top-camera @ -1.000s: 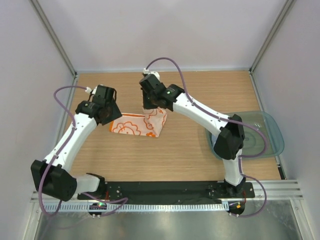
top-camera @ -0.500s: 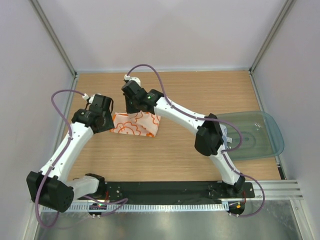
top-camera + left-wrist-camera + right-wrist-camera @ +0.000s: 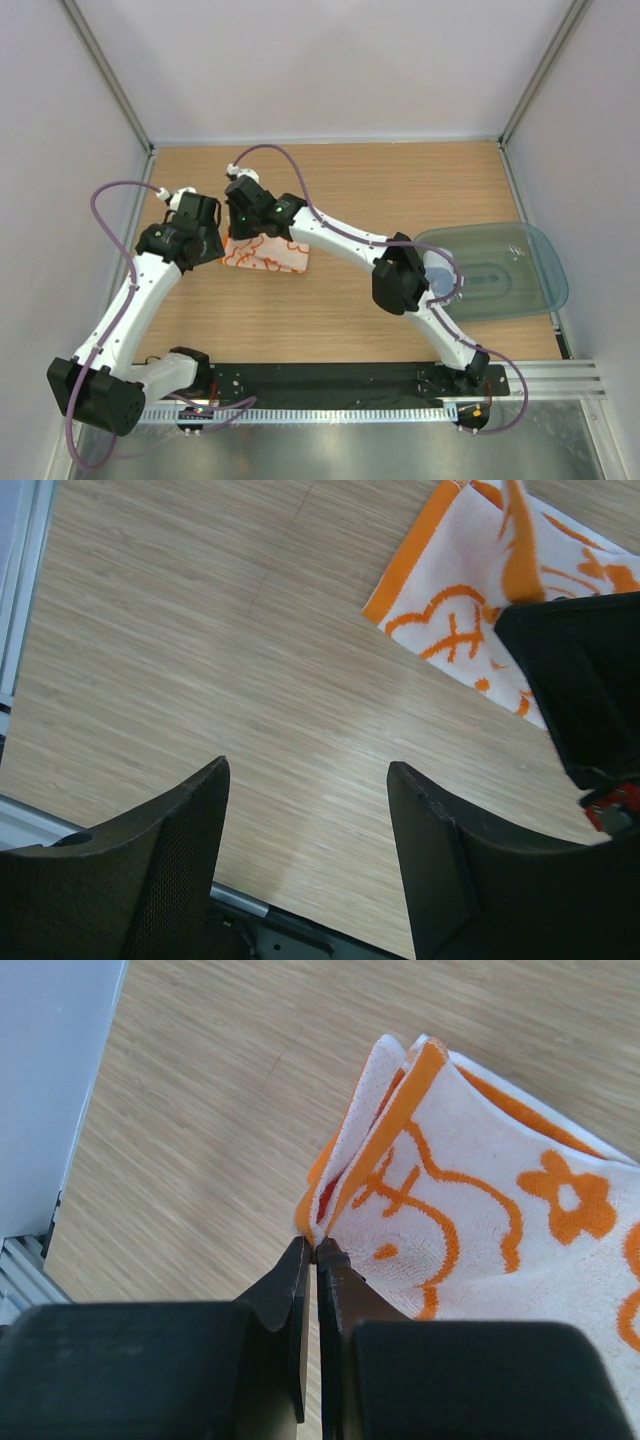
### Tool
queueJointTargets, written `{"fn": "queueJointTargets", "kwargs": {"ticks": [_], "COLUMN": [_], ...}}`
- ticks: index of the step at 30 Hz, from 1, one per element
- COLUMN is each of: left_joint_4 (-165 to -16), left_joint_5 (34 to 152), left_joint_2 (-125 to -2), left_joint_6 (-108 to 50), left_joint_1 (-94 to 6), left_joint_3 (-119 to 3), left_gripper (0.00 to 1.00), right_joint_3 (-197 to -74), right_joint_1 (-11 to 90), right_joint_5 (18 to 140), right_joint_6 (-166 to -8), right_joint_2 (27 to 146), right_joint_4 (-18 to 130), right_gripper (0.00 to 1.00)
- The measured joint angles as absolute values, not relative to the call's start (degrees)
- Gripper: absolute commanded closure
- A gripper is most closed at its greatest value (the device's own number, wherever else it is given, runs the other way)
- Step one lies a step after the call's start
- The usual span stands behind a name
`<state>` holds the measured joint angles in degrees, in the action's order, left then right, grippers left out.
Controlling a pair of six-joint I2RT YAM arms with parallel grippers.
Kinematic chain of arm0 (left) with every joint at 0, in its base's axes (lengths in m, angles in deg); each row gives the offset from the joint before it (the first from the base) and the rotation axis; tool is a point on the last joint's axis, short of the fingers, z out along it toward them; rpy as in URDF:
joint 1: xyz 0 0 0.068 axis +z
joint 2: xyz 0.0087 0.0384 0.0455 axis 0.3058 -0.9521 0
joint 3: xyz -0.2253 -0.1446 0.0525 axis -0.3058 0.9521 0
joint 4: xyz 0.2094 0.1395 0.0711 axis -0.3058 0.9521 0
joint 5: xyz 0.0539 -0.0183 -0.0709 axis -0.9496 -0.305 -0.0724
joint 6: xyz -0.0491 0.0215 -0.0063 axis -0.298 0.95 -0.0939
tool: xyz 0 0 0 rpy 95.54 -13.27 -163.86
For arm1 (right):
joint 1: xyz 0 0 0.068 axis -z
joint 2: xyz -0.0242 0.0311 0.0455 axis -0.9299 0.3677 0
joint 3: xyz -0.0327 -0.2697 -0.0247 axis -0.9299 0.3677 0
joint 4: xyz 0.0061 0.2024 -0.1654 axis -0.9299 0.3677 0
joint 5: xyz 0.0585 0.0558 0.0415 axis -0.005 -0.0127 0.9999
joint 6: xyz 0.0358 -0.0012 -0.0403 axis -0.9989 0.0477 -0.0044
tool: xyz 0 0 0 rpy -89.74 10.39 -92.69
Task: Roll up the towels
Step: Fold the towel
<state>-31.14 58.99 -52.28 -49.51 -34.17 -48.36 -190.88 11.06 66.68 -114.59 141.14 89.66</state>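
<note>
One towel (image 3: 272,256), white with an orange pattern, lies folded on the wooden table left of centre. My right gripper (image 3: 243,230) hangs over its left end, reached across from the right. In the right wrist view this gripper (image 3: 316,1247) is shut on the orange-bordered edge of the towel (image 3: 470,1220), whose layers are doubled over at the pinch. My left gripper (image 3: 207,238) stands just left of the towel. In the left wrist view it (image 3: 305,772) is open over bare wood, with the towel (image 3: 460,580) ahead and to the right, apart from its fingers.
A translucent teal tray (image 3: 540,262) sits at the right edge of the table. The right arm's links stretch across the middle of the table. Grey walls close in the left, back and right sides, and a metal rail runs along the left edge.
My right gripper has carried the towel's right edge leftwards over the rest, so the towel now lies shorter and doubled. My left gripper has opened wider and drawn back slightly left.
</note>
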Motion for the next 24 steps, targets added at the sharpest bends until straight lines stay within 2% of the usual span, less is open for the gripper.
{"fn": "queueJointTargets", "kwargs": {"ticks": [8,11,12,15,19,21,24], "left_joint_4": [-31.1,-31.1,-31.1,-31.1,-31.1,-31.1,-31.1], "left_joint_5": [58.6,58.6,58.6,58.6,58.6,58.4,58.1], "left_joint_2": [-52.1,-52.0,-52.0,-52.0,-52.0,-52.0,-52.0], "left_joint_6": [-49.5,-49.5,-49.5,-49.5,-49.5,-49.5,-49.5], "left_joint_1": [-34.2,-34.2,-34.2,-34.2,-34.2,-34.2,-34.2], "left_joint_3": [-48.1,-47.9,-47.9,-47.9,-47.9,-47.9,-47.9], "left_gripper": [0.33,0.33,0.32,0.32,0.32,0.32,0.32], "right_joint_3": [-191.1,-191.0,-191.0,-191.0,-191.0,-191.2,-191.1], "right_joint_1": [10.3,10.3,10.3,10.3,10.3,10.3,10.3], "right_joint_5": [69.3,69.7,69.8,69.5,69.2,69.2,69.2], "right_joint_6": [-116.9,-117.8,-118.0,-118.7,-118.9,-118.7,-117.9], "right_joint_2": [146.6,148.9,149.6,151.3,151.9,151.9,151.6], "right_joint_4": [86.2,85.2,85.0,84.6,84.3,83.9,83.5], "right_gripper": [0.97,0.86,0.75,0.52,0.36,0.23,0.17]}}
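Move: The orange-and-white towel's left end, where the edge pinched in the right hand is going, lies almost under that hand: about 3 cm to its left, 1 cm back and some 11 cm down. The towel's folded right edge is about 16 cm to this hand's right, roughly level with it. The left gripper hovers 7 cm to its left, 8 cm nearer the base and slightly higher. From the left hand, the same end lies roughly 7 cm ahead, 5 cm right and 14 cm below. Keeping its pinch on the towel's edge, the right hand carries it nearly straight down about 10 cm, edging a couple of centimetres left at first, towards the towel's left end. Close to the table its fingers spread wide and let go, still sinking as they start to part; it ends hovering low over that end, barely lifted, after a slight downward tip. ##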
